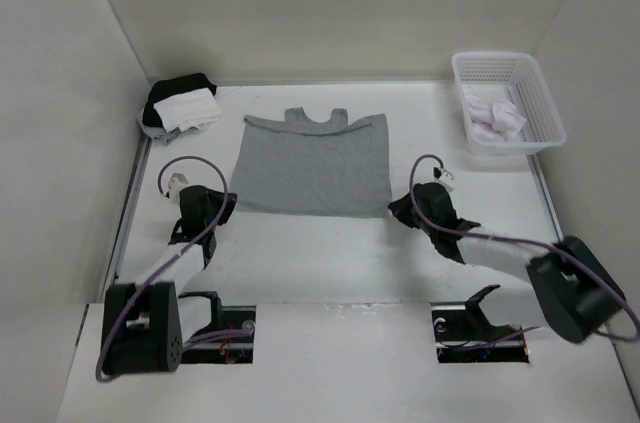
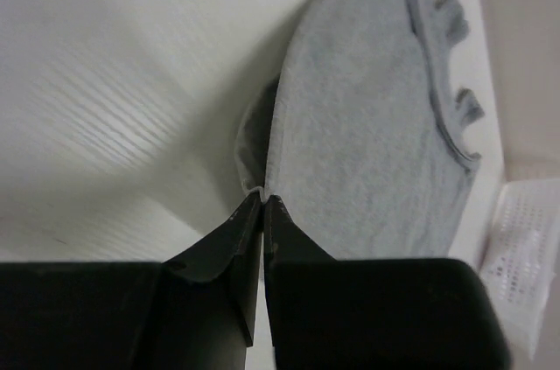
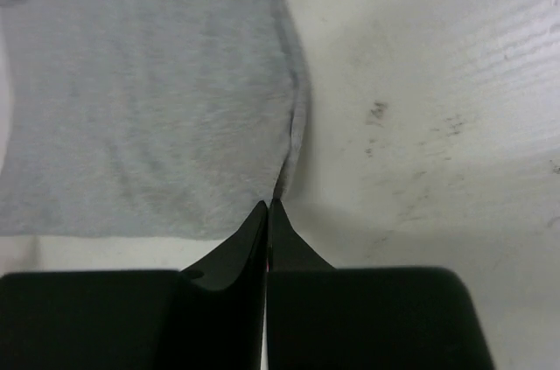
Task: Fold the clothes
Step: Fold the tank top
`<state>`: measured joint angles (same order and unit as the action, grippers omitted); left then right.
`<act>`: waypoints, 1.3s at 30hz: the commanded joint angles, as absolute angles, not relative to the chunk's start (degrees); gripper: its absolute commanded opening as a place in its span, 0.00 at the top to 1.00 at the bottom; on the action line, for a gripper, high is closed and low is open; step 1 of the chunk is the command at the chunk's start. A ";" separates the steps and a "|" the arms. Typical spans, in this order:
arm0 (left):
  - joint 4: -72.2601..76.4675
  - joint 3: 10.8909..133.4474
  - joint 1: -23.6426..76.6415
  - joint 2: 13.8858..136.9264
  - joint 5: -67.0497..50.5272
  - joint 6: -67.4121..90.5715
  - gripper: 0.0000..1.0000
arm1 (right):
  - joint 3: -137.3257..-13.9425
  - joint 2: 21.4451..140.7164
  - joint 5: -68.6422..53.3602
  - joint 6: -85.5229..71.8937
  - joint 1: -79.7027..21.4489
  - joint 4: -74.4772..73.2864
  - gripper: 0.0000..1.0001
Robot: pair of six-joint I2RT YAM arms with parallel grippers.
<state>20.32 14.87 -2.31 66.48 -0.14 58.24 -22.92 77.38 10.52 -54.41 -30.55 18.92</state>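
The clothes [image 1: 313, 168], a heather-grey sleeveless tank top, lie flat in the middle of the table with the neck and straps at the far side. My left gripper [image 1: 228, 205] sits at the near left corner of the hem. In the left wrist view its jaws [image 2: 262, 198] are shut, with a small ruck of the grey fabric [image 2: 367, 125] pinched at the tips. At the near right corner my right gripper [image 1: 397, 208] is down on the table. Its jaws [image 3: 269, 204] are shut on the side edge of the fabric [image 3: 140, 108], which draws in to the tips.
A white-and-black cloth bundle [image 1: 182, 108] lies at the far left corner. A white plastic basket [image 1: 530, 93] at the far right holds a pale pinkish-white garment [image 1: 495, 118]. White walls enclose the table on three sides.
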 commanded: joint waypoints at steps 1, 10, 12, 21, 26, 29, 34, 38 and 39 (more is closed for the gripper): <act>16.03 19.67 1.61 53.83 2.45 59.94 1.00 | -23.81 61.06 15.81 -49.58 -33.25 14.90 1.00; -11.49 47.52 11.29 28.40 10.63 50.89 1.00 | -50.06 26.64 32.76 -37.63 -47.92 -27.04 1.00; -13.79 51.57 11.90 26.90 10.72 50.36 1.00 | -57.09 26.10 35.76 -36.22 -52.05 -31.36 0.99; -14.15 49.85 11.82 31.01 10.02 50.80 1.00 | -61.27 33.91 34.56 -30.76 -52.89 -28.14 0.97; -6.09 41.94 9.37 42.94 9.84 51.42 1.00 | -51.35 45.23 11.92 -33.30 -32.08 -14.01 0.96; 3.74 40.52 8.66 56.99 9.93 52.38 0.99 | -48.43 57.88 0.20 -36.82 -20.63 -2.93 0.96; 13.61 52.26 8.57 82.22 10.46 52.65 0.99 | -60.43 85.55 -7.02 -37.44 -13.58 6.23 0.96; 12.14 67.03 7.08 97.26 8.36 50.81 0.99 | -75.55 100.17 -9.05 -37.00 -10.86 3.53 0.97; 10.74 69.93 6.73 99.64 7.22 50.54 0.99 | -78.28 102.20 -9.49 -37.00 -10.33 2.47 0.97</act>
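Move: My left and right hands already pinch the two near corners of the tank top's hem, some 3 cm above the table. The tank top's shoulder edge, where I bring the hem, has its left end about 19 cm ahead and 3 cm right of my left hand and its right end some 21 cm ahead and 2 cm left of my right hand. The white cloth is about 21 cm ahead and 11 cm left of my left hand, the basket about 24 cm ahead and 27 cm right of my right. Keeping both pinches shut, I whip the hem up about 40 cm with both hands together, drawing back 11 to 14 cm as my fingers tip upward some 45 to 50 degrees. Then I swing both hands forward and down over the table, levelling the wrists again, to end about 17 cm farther out than they began, still holding the hem just above the table. ##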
